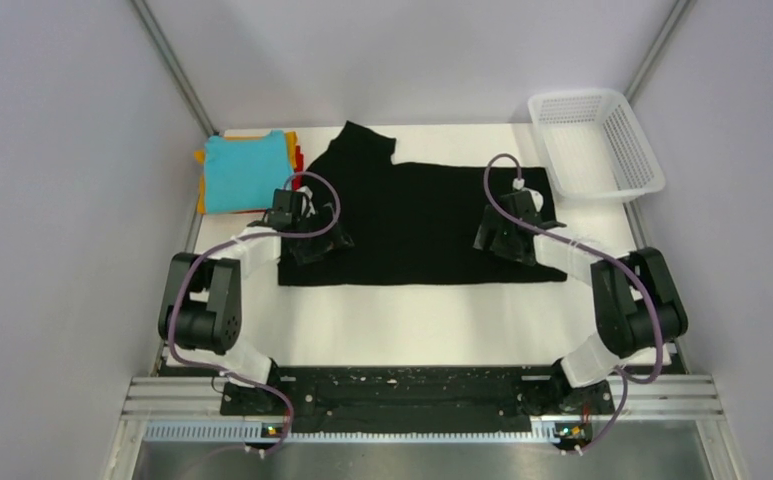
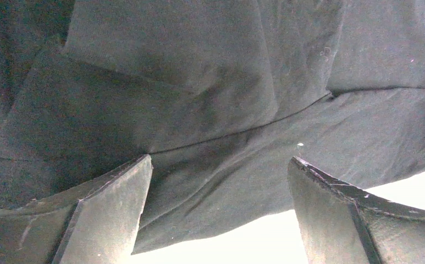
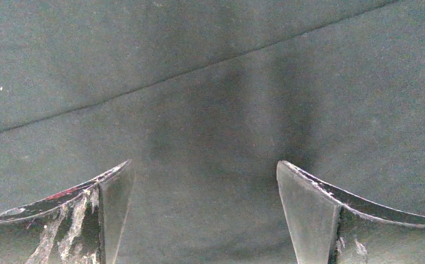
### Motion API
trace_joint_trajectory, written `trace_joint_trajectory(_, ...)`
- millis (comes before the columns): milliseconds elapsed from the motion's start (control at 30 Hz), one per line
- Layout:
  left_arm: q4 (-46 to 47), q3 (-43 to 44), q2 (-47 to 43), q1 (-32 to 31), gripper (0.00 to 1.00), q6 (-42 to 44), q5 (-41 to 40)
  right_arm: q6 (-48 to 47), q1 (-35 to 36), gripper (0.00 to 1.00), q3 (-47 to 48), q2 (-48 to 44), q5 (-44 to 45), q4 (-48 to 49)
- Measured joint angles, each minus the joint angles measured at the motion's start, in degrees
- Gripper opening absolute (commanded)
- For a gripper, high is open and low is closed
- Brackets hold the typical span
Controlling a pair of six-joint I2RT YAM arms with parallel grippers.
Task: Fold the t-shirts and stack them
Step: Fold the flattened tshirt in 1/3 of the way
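A large black t-shirt (image 1: 417,215) lies partly folded across the middle of the white table, one sleeve sticking out at the back. My left gripper (image 1: 312,243) hovers open over its left edge; the left wrist view shows black cloth (image 2: 210,110) with folded layers and the shirt's edge between the fingers (image 2: 111,214). My right gripper (image 1: 502,240) hovers open over the shirt's right part; the right wrist view shows only flat black cloth (image 3: 210,110) with a seam. A stack of folded shirts, teal (image 1: 247,170) on top with orange-yellow (image 1: 201,180) and red (image 1: 299,160) edges below, sits at the back left.
A white plastic mesh basket (image 1: 594,145) stands at the back right corner. Bare white table (image 1: 412,325) lies between the shirt and the arm bases. Grey walls enclose both sides.
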Motion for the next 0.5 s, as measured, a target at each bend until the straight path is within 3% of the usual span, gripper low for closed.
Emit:
trace_joint_trajectory(167, 1.64, -10.82, -10.12, -1.53, 0.99, -3.78, -1.66, 0.35, 0.02, 0.99, -7.13, -7.08, -1.05, 0.24)
trace_joint_trajectory(500, -11.85, -23.39, -31.04, -11.37, 0.99, -17.20, -9.70, 4.59, 1.97, 0.99, -17.40, -22.97, -3.43, -9.62)
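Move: Both open grippers already rest on the black t-shirt. Its middle lies about 20 cm to the left hand's right and 5 cm ahead, and some 18 cm to the right hand's left and 5 cm ahead. The folded stack is roughly 17 cm ahead and 19 cm to the left of the left hand; the white basket is about 24 cm ahead and 22 cm to the right of the right hand. The table's near edge runs some 27 cm behind both. Both hands draw straight back towards the table's near edge, their wide-open fingertips kept down on the black t-shirt to drag it along, the left going about 15 cm and the right only about 11, staying almost level all the way. Neither gripper closes; the left wrist turns a little counter-clockwise while its fingers tip further down, and the right hand's left side rises slightly as its fingers also tip down a little. ##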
